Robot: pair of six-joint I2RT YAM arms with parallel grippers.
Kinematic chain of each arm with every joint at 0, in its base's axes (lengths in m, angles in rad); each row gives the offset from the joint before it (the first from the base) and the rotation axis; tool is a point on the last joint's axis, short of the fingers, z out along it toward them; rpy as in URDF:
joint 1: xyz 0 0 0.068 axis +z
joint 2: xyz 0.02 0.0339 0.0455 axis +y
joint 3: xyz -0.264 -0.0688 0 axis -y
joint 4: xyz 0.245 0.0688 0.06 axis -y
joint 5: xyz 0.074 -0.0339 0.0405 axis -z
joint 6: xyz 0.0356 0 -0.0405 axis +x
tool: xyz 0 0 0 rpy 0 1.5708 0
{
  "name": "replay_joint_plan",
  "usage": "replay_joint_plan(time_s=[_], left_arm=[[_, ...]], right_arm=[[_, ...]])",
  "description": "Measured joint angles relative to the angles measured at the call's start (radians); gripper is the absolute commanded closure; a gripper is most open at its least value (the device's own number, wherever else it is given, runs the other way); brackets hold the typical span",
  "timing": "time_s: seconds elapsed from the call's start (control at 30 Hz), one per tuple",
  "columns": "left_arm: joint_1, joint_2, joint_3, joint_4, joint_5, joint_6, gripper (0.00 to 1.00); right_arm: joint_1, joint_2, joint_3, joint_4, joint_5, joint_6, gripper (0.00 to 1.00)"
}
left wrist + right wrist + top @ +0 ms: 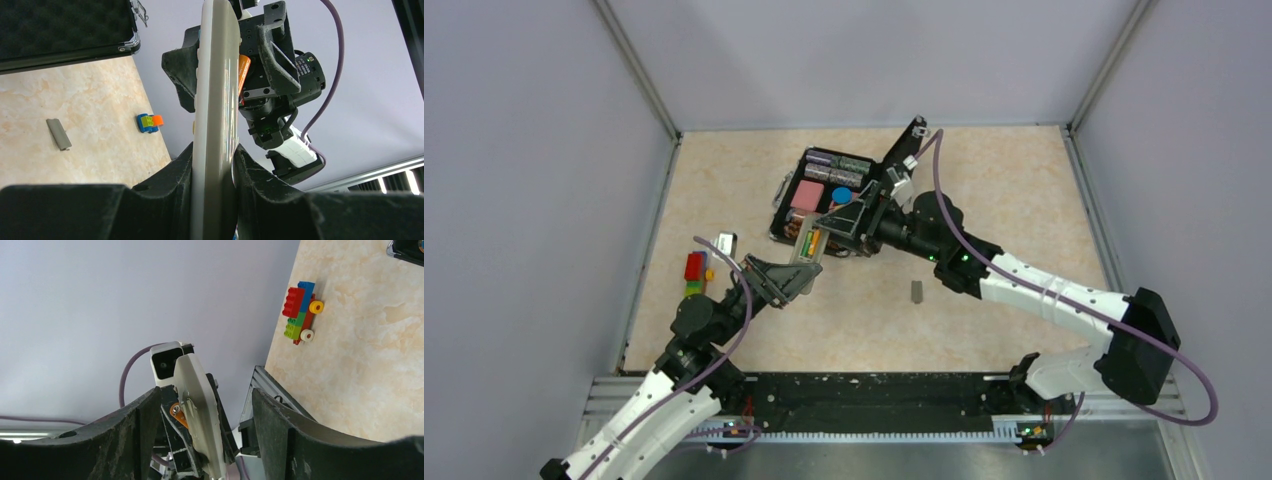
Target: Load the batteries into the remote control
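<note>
My left gripper is shut on the slim white remote control, which stands edge-on and runs up and away from the jaws. In the top view the remote control is held above the table with its back open, and the orange-brown and green batteries lie in it. The orange battery shows beside the remote's edge. My right gripper is open. Its fingers stand wide on either side of the remote's far end without touching it. The orange battery's tip shows there.
A grey battery cover lies on the table between the arms. A multicoloured block toy sits at the left edge, with a small silver item near it. The open black case with chip rolls stands behind the grippers.
</note>
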Motion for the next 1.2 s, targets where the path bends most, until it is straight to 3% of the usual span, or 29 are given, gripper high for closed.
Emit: replay_joint_plan(time_s=[0.5, 1.2], left_arm=[[0.0, 0.002, 0.0, 0.0, 0.0, 0.0, 1.0], [0.0, 0.013, 0.0, 0.0, -0.008, -0.022, 1.0]], right_arm=[[0.0, 0.014, -0.005, 0.007, -0.029, 0.005, 0.49], [0.003, 0.025, -0.005, 0.038, -0.035, -0.032, 0.59]])
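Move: The orange battery I'm working on juts from the remote's open compartment, about 3 cm left and 2 cm back of my right hand, roughly level with it. The green battery lies beside it, about 1 cm farther left. Some 30 cm below my right hand, the loose grey cover is about 19 cm to the right and 2 cm ahead, the chip case 24 cm ahead. From my left hand the orange battery is about 6 cm ahead, 1 cm right and 2 cm higher. My right hand draws its fingers together by about a third of their gap around the remote, one on the battery side and one behind it, bringing the battery-side finger in towards the orange battery. Meanwhile it eases barely 1 cm to the left and sinks slightly, then creeps back up. My left hand keeps the remote gripped and almost still. ##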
